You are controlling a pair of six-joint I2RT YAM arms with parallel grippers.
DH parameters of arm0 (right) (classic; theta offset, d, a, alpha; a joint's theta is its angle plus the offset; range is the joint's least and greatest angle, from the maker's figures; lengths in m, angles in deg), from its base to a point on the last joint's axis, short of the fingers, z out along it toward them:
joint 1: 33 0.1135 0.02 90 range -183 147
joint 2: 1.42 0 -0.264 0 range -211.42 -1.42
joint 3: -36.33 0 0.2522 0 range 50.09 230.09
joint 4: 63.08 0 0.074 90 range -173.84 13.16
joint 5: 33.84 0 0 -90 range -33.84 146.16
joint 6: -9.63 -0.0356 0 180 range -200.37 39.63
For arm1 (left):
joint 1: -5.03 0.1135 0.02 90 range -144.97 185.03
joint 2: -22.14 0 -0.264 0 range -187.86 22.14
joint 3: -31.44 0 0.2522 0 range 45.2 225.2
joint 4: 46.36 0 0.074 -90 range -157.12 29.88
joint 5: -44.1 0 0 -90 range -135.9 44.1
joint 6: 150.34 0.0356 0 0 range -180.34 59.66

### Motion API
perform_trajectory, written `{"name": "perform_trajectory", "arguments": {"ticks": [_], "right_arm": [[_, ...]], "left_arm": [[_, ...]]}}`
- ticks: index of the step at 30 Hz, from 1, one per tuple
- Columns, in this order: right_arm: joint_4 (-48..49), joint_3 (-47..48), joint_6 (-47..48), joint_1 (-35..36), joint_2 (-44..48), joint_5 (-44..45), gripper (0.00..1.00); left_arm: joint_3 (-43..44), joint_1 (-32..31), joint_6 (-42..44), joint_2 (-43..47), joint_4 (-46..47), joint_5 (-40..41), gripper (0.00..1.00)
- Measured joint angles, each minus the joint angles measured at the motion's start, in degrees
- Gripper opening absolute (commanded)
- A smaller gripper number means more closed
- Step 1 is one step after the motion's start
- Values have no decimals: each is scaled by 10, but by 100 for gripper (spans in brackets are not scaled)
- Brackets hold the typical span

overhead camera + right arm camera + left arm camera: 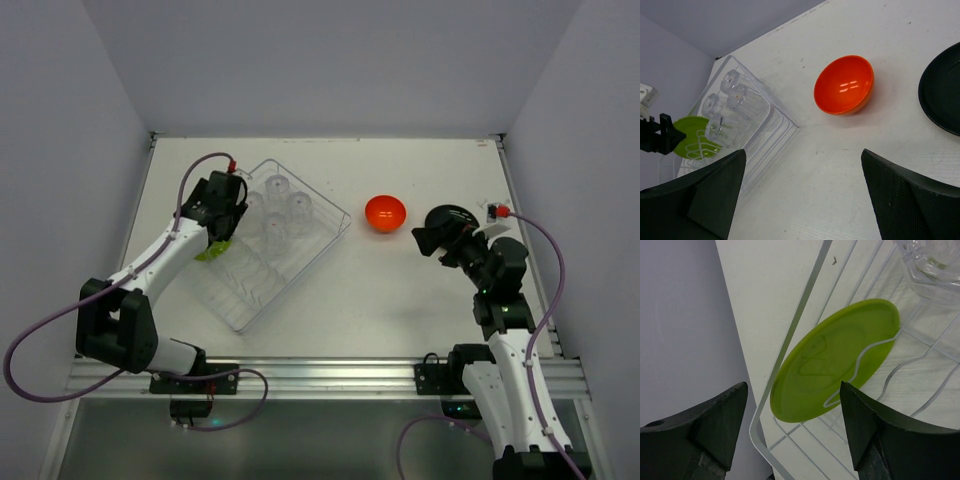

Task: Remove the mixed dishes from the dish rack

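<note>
The clear dish rack (300,262) lies left of centre. Several clear tumblers (277,187) stand in its far end. The lime-green plate (840,355) leans on the wire ridges at the rack's left rim (792,335); it also shows in the top view (210,251). My left gripper (792,427) is open just above the plate's lower edge and not touching it; in the top view it (224,228) hides most of the plate. The orange-red bowl (385,212) sits upright on the table right of the rack. My right gripper (802,195) is open and empty over bare table near the bowl (844,84).
A black plate (942,95) lies on the table right of the bowl, under my right arm (452,216). The side wall (680,325) stands close to the left of the rack. The table's left edge runs beside the rack rim.
</note>
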Motion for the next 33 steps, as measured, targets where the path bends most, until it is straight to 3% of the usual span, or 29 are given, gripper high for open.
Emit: {"name": "perform_trajectory", "arguments": {"ticks": [4, 8, 14, 17, 24, 27, 33], "right_arm": [[5, -1, -5, 0, 5, -9, 99], [10, -3, -7, 0, 12, -11, 99], [14, -5, -9, 0, 20, -21, 99], [14, -6, -9, 0, 23, -24, 99], [15, -7, -11, 0, 22, -26, 99], [16, -7, -12, 0, 21, -29, 99], [18, -7, -16, 0, 18, -37, 99]], "left_arm": [[0, 11, 11, -3, 6, 10, 72], [0, 16, 20, -12, 9, 17, 52], [-1, 19, 29, -27, 11, 17, 35], [0, 22, 34, -32, 13, 22, 28], [10, 30, 35, -54, 8, 30, 26], [16, 30, 35, -59, 0, 33, 21], [19, 30, 33, -59, -6, 35, 0]]}}
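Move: The green plate leans in the rack just beside the open left fingers, its middle about 4 cm to their right, 3 cm back and 6 cm below. The nearest glass stands some 11 cm right and 3 cm ahead, another about 16 cm right and 2 cm back, both about 8 cm lower. From the right hand the plate lies roughly 46 cm left, 5 cm ahead and 13 cm below. The left hand eases about 3 cm left, sinking 1.5 cm, and closes its fingers, pinching the green plate's left rim. ##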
